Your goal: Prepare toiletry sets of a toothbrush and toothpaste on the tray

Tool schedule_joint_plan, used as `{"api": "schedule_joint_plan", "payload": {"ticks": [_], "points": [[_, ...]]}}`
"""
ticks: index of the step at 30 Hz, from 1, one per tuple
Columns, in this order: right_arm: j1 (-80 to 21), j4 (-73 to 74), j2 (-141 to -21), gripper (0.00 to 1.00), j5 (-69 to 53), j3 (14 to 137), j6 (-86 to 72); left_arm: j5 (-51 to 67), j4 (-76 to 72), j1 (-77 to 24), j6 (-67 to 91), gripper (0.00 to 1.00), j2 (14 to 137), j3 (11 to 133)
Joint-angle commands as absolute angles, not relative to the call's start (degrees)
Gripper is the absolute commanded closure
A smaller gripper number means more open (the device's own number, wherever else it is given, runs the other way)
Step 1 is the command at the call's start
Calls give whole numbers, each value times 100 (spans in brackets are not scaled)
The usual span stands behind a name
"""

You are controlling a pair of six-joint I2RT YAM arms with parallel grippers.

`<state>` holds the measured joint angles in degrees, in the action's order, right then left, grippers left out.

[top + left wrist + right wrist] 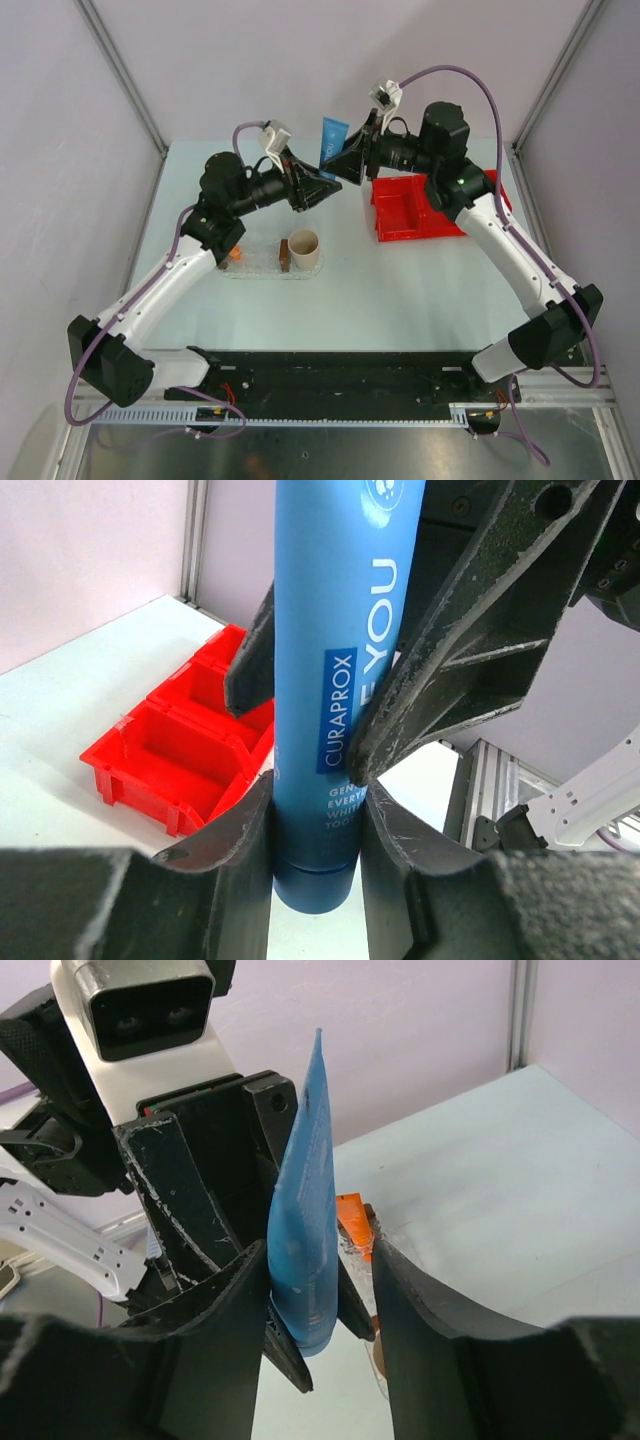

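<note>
A blue toothpaste tube point(333, 135) stands upright in mid-air above the far middle of the table, cap end down. My left gripper point(328, 183) is shut on its lower end point(340, 680), both fingers pressed to it just above the cap. From the opposite side, my right gripper point(347, 163) straddles the same tube point(305, 1220): one finger touches it and a gap shows at the other, so it is open. An orange toothpaste tube point(236, 255) lies on the clear tray point(262, 270) and also shows behind the right fingers point(352, 1222). No toothbrush shows in any view.
A beige cup point(303, 250) stands at the tray's right end beside a brown block point(284, 256). The red divided bin point(410, 215) sits at the back right, below the right arm, and shows in the left wrist view point(170, 760).
</note>
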<state>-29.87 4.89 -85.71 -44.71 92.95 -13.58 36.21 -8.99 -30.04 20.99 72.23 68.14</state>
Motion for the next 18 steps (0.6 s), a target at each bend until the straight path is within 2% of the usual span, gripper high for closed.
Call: {"api": "schedule_joint_plan", "payload": {"ticks": [1,6,12,14,18], "points": [[-3032,307,-8604,54,-4500,9606,-1371,3727,-1292,-3041,2153,100,7084,6899],[-3076,334,-8604,60,-4509,9563,-1345,3691,-1292,-3032,2101,100,7066,6935],[-3190,562,-8578,81,-4386,9606,-1134,3612,-1283,-3032,1995,100,7049,6952],[-3199,641,-8543,85,-4307,9598,-1011,3586,-1248,-3006,1960,94,7014,6943],[-3199,913,-8429,96,-4061,9615,-765,3551,-1143,-2971,1820,77,6952,6891]]}}
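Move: The blue toothpaste tube is upright in the left hand, cap down, its middle about 6 cm above that hand's grip. From the right hand, its open fingers already around the tube, that middle lies roughly 1 cm left, 1 cm back and 2 cm above. Some 35 cm below the right hand stands the beige cup, 1 cm farther out and 6 cm left; the red box is about 15 cm ahead, 27 cm right and 37 cm below. While the left hand stays in place and keeps its pinch near the cap, the right hand, its fingers pointing left, eases about 1 cm left and back to bring the tube between its pads. Its half-open fingers close by nearly half their gap and pinch the flat body of the tube just above the left fingers, stopping on it well short of shut as the grip effort rises. ##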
